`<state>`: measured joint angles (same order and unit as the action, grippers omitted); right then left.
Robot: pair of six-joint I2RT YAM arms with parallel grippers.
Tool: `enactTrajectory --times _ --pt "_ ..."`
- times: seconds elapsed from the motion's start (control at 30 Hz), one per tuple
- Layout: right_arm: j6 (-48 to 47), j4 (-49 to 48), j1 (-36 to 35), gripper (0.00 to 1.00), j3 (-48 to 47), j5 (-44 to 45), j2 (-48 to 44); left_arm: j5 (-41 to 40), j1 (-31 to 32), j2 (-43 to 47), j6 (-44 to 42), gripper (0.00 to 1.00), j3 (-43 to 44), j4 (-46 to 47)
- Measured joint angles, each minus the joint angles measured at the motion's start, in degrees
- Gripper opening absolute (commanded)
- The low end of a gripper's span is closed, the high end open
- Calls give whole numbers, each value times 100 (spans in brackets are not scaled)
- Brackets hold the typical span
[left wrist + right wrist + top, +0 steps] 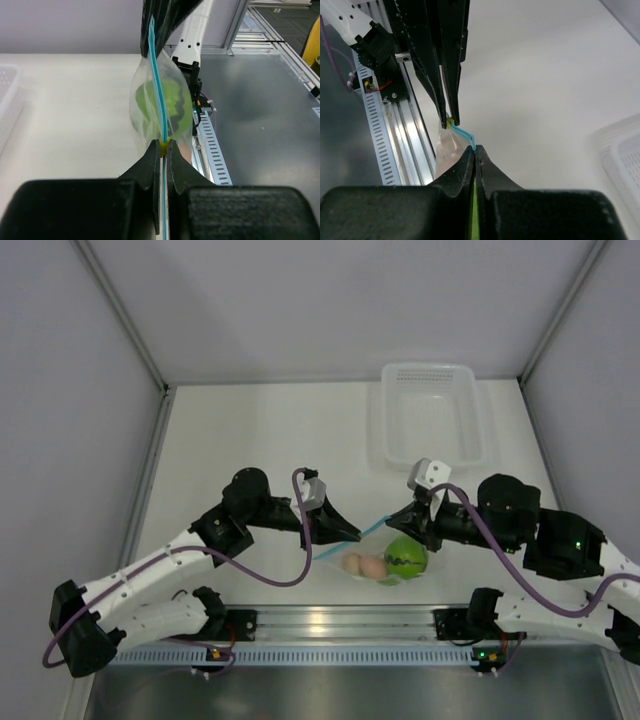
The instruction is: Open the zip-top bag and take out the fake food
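The clear zip-top bag (pixel 385 550) hangs between my two grippers just above the table's near edge. Its blue zip strip (pixel 372 528) is stretched from one to the other. The fake food sits inside: a round green ball (pixel 406 555) and peach pieces (pixel 362 565). My left gripper (pixel 165 146) is shut on the yellow slider (pixel 165 146) of the strip (pixel 159 85). The green ball (pixel 167 102) shows through the plastic beyond it. My right gripper (pixel 475 148) is shut on the other end of the blue strip (pixel 464 134), facing the left fingers (pixel 447 95).
A white translucent basket (pixel 385 425) stands at the back right of the table, and its rim shows in the right wrist view (pixel 620 150). The aluminium rail (pixel 330 620) with both arm bases runs right below the bag. Grey walls enclose the table.
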<state>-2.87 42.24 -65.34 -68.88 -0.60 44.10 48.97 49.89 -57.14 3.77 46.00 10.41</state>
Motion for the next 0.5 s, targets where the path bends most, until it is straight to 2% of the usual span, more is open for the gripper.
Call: enactTrajectory --times 0.5 --pt "-101 708 0 0 -758 848 -188 -474 -4 682 133 0 -1290 317"
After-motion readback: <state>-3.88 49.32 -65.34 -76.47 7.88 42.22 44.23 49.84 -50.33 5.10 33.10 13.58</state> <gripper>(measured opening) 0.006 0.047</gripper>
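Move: The left hand already has the yellow slider pinched part-way along the blue zip. The zip's left end lies about 9 cm to its left, 4 cm back and 5 cm lower. The right hand grips the zip's right end, with that left end some 15 cm to its left, 6 cm back and 10 cm below. Inside the bag, the watermelon hangs about 3 cm right, 3 cm back and 9 cm below the right hand. The pink round foods hang about 1 cm right, 4 cm back and 8 cm below the left hand. Still pinching the yellow slider, the left fingers drag it along the zip towards the strip's left end, sinking about 5 cm and easing 2 cm left. Against this, the right hand keeps its shut grip on the zip's right end and draws it away, 4 cm to the right and 3 to 4 cm up, turning slightly clockwise. ##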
